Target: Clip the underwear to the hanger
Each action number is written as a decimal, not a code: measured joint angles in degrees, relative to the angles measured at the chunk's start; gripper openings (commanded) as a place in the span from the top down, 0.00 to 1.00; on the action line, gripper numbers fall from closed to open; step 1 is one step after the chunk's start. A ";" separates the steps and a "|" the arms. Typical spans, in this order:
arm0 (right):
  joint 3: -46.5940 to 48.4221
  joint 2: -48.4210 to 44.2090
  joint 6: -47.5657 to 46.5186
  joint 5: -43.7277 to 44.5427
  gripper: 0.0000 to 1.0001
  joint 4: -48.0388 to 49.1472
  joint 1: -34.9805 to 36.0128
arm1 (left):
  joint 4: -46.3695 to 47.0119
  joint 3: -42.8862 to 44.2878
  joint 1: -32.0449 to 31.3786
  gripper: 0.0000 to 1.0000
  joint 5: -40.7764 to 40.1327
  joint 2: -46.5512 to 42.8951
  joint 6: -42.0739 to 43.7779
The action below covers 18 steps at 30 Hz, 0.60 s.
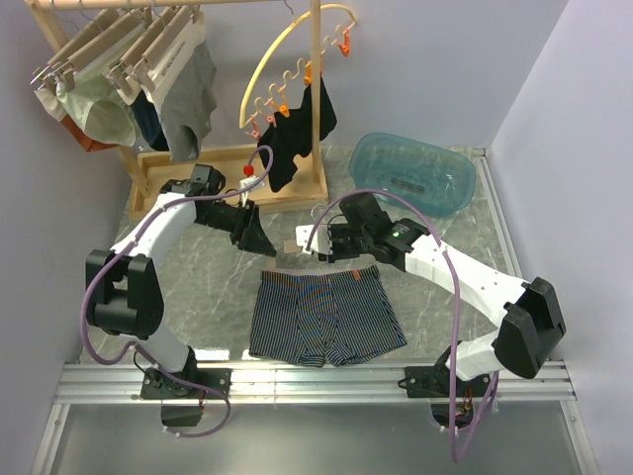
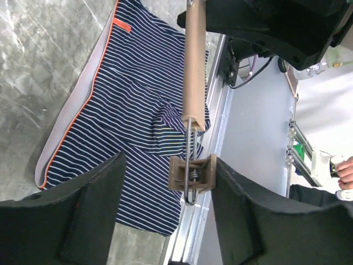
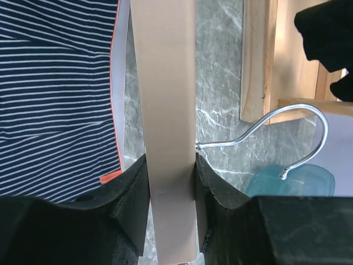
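Note:
The navy pinstriped underwear [image 1: 324, 319] lies flat on the marble table, grey waistband toward the back. Just behind the waistband hovers the pale wooden hanger [image 1: 312, 244], my right gripper [image 1: 343, 242] shut on its bar. In the right wrist view both fingers press the hanger [image 3: 165, 83] near its wire hook [image 3: 287, 118], my right gripper [image 3: 170, 163] over the bare table just behind the waistband. My left gripper [image 1: 259, 237] is at the bar's left end. My left gripper [image 2: 168, 160] is open around the end clip [image 2: 192, 174], which touches only the right finger [image 2: 248, 215]; the underwear [image 2: 127, 99] lies below.
A wooden rack [image 1: 119, 59] with hangers and garments stands at the back left on a wooden base [image 1: 198, 173]. A yellow arc with orange pegs [image 1: 297, 69] carries a black garment [image 1: 297, 139]. A teal basin [image 1: 410, 183] sits back right. An aluminium rail [image 1: 316, 381] lines the near edge.

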 measured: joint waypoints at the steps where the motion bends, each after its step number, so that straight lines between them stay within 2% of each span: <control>1: 0.00 0.00 -0.04 0.20 1.00 -0.17 0.02 | 0.11 -0.07 -0.04 0.40 0.15 0.11 -0.20; 2: 0.00 0.00 -0.11 0.42 1.00 -0.20 0.02 | 0.46 -0.22 -0.09 0.45 0.35 0.07 -0.42; 7: 0.00 0.00 -0.24 1.20 1.00 -0.31 0.00 | 1.29 -0.46 -0.50 0.57 1.57 -0.07 -1.73; 13: 0.00 0.00 -0.48 1.66 1.00 -0.96 0.04 | 0.76 -0.46 -1.01 0.90 3.37 0.07 -1.49; 14: 0.00 0.00 -0.68 1.75 1.00 -0.98 0.04 | 0.55 -0.46 -0.98 1.00 3.80 0.17 -1.46; 18: -0.02 0.00 -1.55 2.36 1.00 -1.27 0.13 | 0.00 -0.46 -0.96 1.00 5.62 1.07 -1.90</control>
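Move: The hanger's left clip is already between my left hand's open fingers, about 1 cm back, 1 cm right and 1 cm above the pinch point. From it the hanger bar runs right to my right hand, its middle some 10 cm right of my left hand, 2 cm farther out and level in height. The underwear's waistband lies about 16 cm below my right hand, roughly 2 cm back and 1 cm left; that clip is about 11 cm left and 3 cm back of my right hand. I close my left fingers from about two-thirds open to nearly shut, pinching the hanger's left clip from both sides, while that hand eases back, right and up by under 2 cm, with only about 5 degrees of wrist tilt. My right hand keeps its grip on the bar, holding it almost still for this. ##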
